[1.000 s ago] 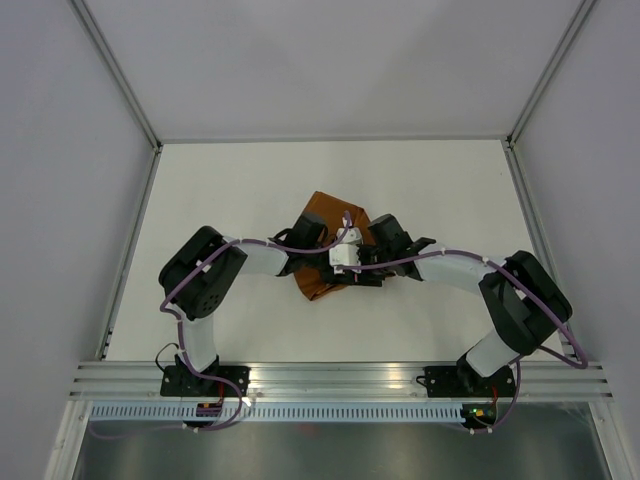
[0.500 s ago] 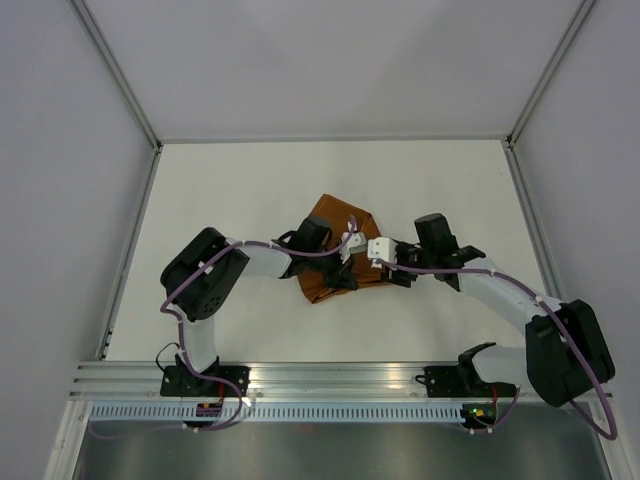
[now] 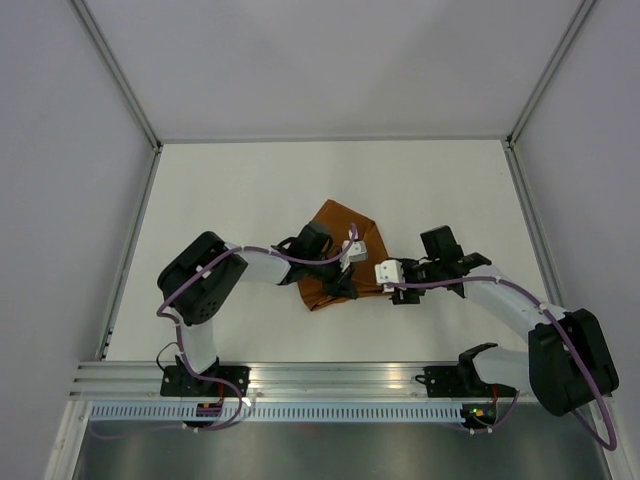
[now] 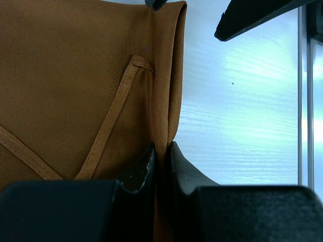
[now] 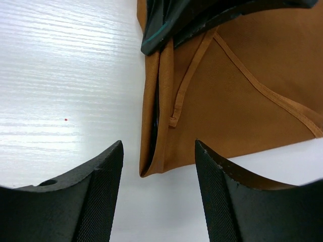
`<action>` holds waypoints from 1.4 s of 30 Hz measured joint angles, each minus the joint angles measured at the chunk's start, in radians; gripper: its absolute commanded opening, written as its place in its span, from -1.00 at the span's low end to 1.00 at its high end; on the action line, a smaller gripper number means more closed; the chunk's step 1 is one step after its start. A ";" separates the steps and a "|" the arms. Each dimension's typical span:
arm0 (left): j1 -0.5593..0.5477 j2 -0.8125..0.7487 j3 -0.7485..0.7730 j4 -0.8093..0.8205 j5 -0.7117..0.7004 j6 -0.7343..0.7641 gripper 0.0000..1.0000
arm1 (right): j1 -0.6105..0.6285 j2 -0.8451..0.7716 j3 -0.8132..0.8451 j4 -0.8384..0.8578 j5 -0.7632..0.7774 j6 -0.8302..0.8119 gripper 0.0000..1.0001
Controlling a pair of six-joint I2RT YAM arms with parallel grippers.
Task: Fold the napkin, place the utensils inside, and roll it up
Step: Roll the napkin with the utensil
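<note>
The rust-orange napkin (image 3: 338, 225) lies folded in the middle of the white table. My left gripper (image 3: 345, 285) is shut on its doubled right edge; the left wrist view shows that edge of the napkin (image 4: 75, 75) pinched between the jaws of the left gripper (image 4: 162, 148). My right gripper (image 3: 385, 290) stands open just right of the cloth and holds nothing. In the right wrist view the napkin's (image 5: 242, 85) near end sits ahead of the right gripper (image 5: 159, 143), with the left gripper (image 5: 202, 20) above it. The utensils are hidden.
A metal rail (image 3: 340, 380) runs along the near edge of the table (image 3: 230, 190), where both arm bases are bolted. White walls with metal posts (image 3: 130, 250) close in the left, right and far sides.
My right gripper has pulled back off the napkin to the right and opened a little wider. The left gripper stays shut on the cloth and has shifted slightly nearer.
</note>
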 measured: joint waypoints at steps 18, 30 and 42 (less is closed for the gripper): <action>-0.043 0.000 0.000 0.000 0.002 0.000 -0.95 | 0.230 0.011 -0.115 0.211 0.119 0.033 0.29; -0.044 0.000 0.000 0.000 0.002 0.000 -0.95 | 0.282 0.094 -0.122 0.363 0.222 0.070 0.11; -0.044 -0.030 -0.025 0.015 -0.024 -0.001 -0.54 | 0.298 0.123 -0.106 0.345 0.239 0.065 -0.71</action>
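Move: The right hand's target is the right-hand end of the napkin's rolled near edge, about 5 cm to its left, roughly level fore and aft, and 4 cm below. The left gripper already grips that rolled edge some 11 cm to the right hand's left, level with it and 4 cm lower; the napkin's still-flat part has its middle about 15 cm left, 9 cm ahead and 5 cm down. From the left hand, the rolled end is around 6 cm right, 1 cm ahead and at its height. The left hand keeps its pinch on the rolled edge and draws it back about 1.5 cm towards the bases, slightly to the right, then holds almost still. The open right hand goes left and down, about 5 cm left and 4 cm lower, swinging back nearly 3 cm and then about 2 cm forward again, tilting some 10 degrees on the way, and closes its fingers around the right end of the roll just beside the left gripper. ##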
